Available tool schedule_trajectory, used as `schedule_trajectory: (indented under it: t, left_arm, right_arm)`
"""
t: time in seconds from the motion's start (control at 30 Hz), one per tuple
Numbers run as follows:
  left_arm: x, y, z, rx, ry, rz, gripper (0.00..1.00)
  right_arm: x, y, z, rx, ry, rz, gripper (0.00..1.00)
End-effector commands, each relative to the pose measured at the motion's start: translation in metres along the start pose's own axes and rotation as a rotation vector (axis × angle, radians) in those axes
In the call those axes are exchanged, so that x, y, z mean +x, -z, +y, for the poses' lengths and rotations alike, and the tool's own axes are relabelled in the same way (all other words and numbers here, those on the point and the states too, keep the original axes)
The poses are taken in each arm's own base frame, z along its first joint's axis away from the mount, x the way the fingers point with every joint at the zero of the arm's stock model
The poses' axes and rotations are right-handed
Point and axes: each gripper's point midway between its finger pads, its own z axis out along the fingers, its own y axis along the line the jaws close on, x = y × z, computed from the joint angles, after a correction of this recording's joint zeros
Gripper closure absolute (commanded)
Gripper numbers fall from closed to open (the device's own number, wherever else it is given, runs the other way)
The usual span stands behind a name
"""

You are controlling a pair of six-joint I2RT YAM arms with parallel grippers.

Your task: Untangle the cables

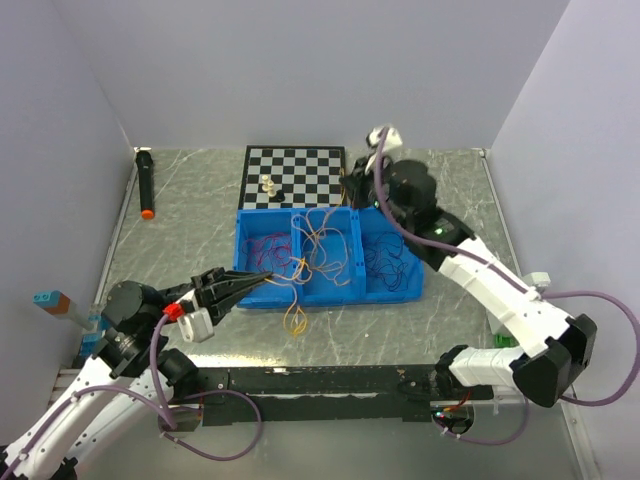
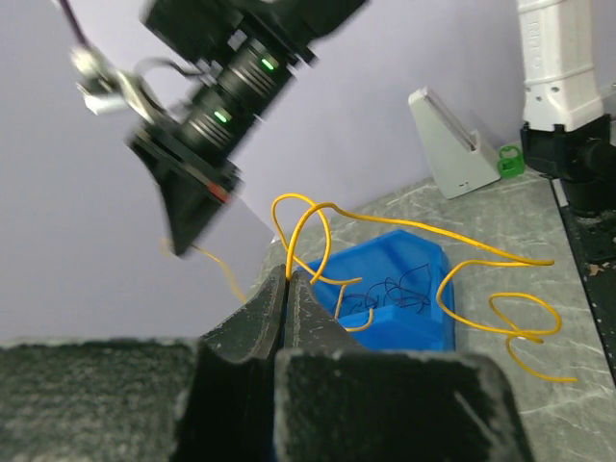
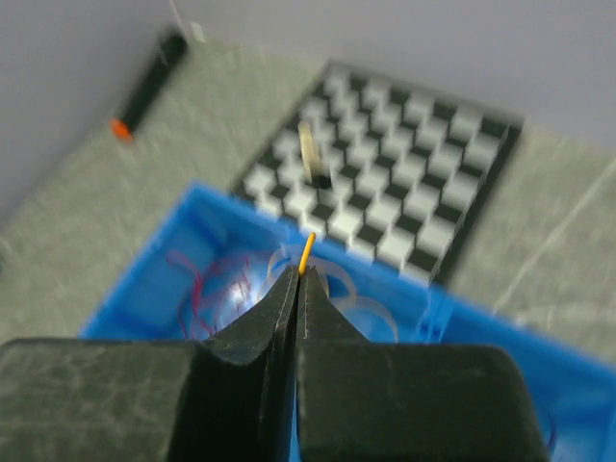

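The cables lie in a blue three-part tray (image 1: 400, 295): red-magenta strands (image 1: 262, 247) on the left, orange-yellow ones (image 1: 325, 245) in the middle, dark ones (image 1: 385, 255) on the right. One orange-yellow cable (image 2: 500, 318) hangs in the air above the tray's front wall. My left gripper (image 1: 268, 276) (image 2: 289, 271) is at the tray's front left corner, shut on that orange-yellow cable. My right gripper (image 1: 350, 190) (image 3: 303, 269) hangs over the tray's back edge, shut on an orange-yellow cable end (image 3: 308, 246). The red strands (image 3: 197, 289) show below it.
A chessboard (image 1: 310, 162) with two pieces (image 1: 268, 184) lies behind the tray. A black marker with an orange tip (image 1: 145, 185) lies by the left wall. Coloured blocks (image 1: 55, 300) sit at the left edge. A white stand (image 2: 448, 144) is near the right arm's base.
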Motion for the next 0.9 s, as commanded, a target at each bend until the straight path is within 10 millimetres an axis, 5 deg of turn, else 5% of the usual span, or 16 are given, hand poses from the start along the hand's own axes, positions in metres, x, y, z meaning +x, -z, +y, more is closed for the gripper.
schedule_trajectory:
  t: [0.0, 0.17, 0.6, 0.77, 0.87]
  left_arm:
    - [-0.006, -0.005, 0.024, -0.093, 0.0, -0.012, 0.99]
    - [-0.008, -0.007, 0.031, -0.117, -0.001, -0.014, 0.99]
    - [0.019, -0.009, 0.034, -0.152, 0.063, 0.059, 0.99]
    - [0.031, -0.01, 0.029, -0.137, 0.06, 0.077, 0.99]
    - [0.037, -0.013, 0.027, -0.126, 0.063, 0.084, 0.99]
  right_arm:
    - [0.055, -0.007, -0.006, 0.027, -0.112, 0.077, 1.0]
    - [0.13, -0.016, -0.018, 0.086, -0.162, 0.219, 1.0]
    - [0.219, -0.073, -0.003, 0.113, -0.184, 0.45, 0.99]
    - [0.205, -0.078, 0.01, 0.058, -0.205, 0.441, 0.37]
    - [0.174, -0.068, 0.011, 0.042, -0.211, 0.385, 0.25]
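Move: Almost straight below the right hand, which holds an orange cable high up, is the blue bin's middle compartment: about 2 cm ahead, 2 cm left and 34 cm down. The compartment with the red cable lies some 15 cm to the left of it, the one with the dark cable 15 cm to its right, and the chessboard roughly 19 cm beyond it and 8 cm left. From the left hand, holding another orange strand, the middle compartment is about 24 cm ahead, 11 cm right and 34 cm below. Lowering its orange cable fast into the middle compartment, the right hand sinks about 26 cm while tipping some 30 degrees further downward, and in the latter half eases about 5 cm left; only near the bottom do its fingers open wide and let go of the cable. The left hand keeps its pinch on its own orange strand and drifts about 4 cm forward towards the bin, turning slightly counter-clockwise. ##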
